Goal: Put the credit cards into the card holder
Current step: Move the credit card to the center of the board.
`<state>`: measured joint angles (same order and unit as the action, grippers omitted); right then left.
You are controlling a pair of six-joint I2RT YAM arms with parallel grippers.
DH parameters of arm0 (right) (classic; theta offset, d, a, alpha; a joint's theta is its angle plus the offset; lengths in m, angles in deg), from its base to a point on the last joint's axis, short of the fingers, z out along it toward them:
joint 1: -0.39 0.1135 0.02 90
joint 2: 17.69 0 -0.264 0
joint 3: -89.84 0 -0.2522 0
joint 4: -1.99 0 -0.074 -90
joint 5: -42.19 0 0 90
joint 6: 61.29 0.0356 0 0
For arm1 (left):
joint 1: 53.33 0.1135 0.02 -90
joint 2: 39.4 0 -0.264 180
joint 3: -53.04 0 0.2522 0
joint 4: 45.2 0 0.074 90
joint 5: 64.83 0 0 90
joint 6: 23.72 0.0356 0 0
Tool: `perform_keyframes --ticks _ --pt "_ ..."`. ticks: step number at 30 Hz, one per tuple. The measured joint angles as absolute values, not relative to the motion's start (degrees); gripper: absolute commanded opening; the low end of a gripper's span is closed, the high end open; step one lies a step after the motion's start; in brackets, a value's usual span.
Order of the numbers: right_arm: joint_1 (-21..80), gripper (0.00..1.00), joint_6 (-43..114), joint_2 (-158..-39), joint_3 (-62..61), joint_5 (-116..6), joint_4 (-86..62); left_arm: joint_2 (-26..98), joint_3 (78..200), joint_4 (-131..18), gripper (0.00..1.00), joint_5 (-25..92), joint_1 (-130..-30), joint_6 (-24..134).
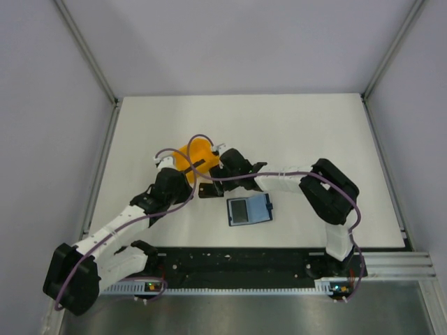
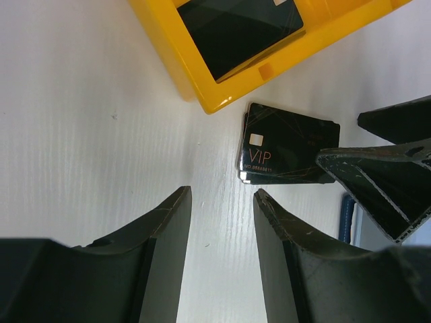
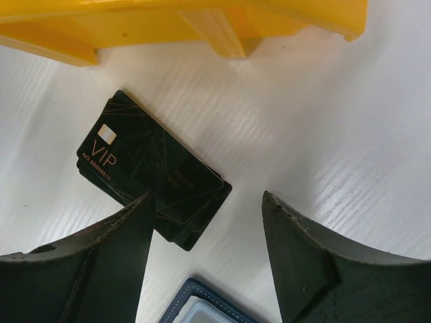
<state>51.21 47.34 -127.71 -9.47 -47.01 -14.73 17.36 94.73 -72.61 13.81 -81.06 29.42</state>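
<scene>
A small stack of black credit cards [image 3: 151, 171] marked VIP lies flat on the white table just in front of the orange bin; it also shows in the left wrist view [image 2: 286, 145] and from above [image 1: 208, 190]. My right gripper [image 3: 209, 198] hovers open over the stack's near corner, its left finger [image 3: 118, 256] overlapping the cards' edge, nothing held. My left gripper [image 2: 222, 195] stands open over bare table, left of the stack. The card holder [image 1: 249, 209] lies unfolded, its navy rim [image 3: 195, 303] just below the right gripper. More black cards [image 2: 236, 30] lie inside the bin.
The orange bin [image 1: 192, 155] stands behind both grippers, its wall [image 3: 182, 23] close above the card stack. The right gripper's fingers [image 2: 384, 185] enter the left wrist view from the right. Both arms meet near the table's middle.
</scene>
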Motion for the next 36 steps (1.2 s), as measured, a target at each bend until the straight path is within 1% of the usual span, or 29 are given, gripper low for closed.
perform_keyframes --ticks 14,27,32,36 --pt "52.2 0.49 47.3 -131.1 -5.3 -47.9 -15.2 16.2 94.0 -72.7 0.48 13.8 -80.0 30.0" --pt "52.7 0.46 47.4 -131.5 -5.0 -45.9 -15.7 11.9 93.0 -72.9 0.48 13.6 -77.8 30.0" --pt "53.1 0.36 47.3 -131.8 -4.4 -44.1 -16.7 11.3 92.7 -73.1 0.48 13.6 -77.3 30.1" --pt "53.1 0.32 47.4 -131.9 -4.3 -42.8 -17.3 11.4 92.6 -73.1 0.48 13.7 -77.2 30.1"
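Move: The middle of the black card stack lies about 4 cm to the right hand's left and 1 cm back, some 1 cm below the fingertips, which hover by its right end. The yellow tray's middle is roughly 10 cm ahead and 9 cm left of that hand, about level with it. The open card holder lies 8 cm back and 9 cm right of it. From the left hand, the stack is about 4 cm ahead, 7 cm right and 5 cm below. With its fingertips coming down onto the right end of the card stack, the right hand slides about 2 cm left over the cards, then sinks a little and eases back right by under 1 cm, closing its fingers from about two-thirds to one-third open. The empty left hand backs off about 2 cm to the left, away from the stack, rising 1 cm. ##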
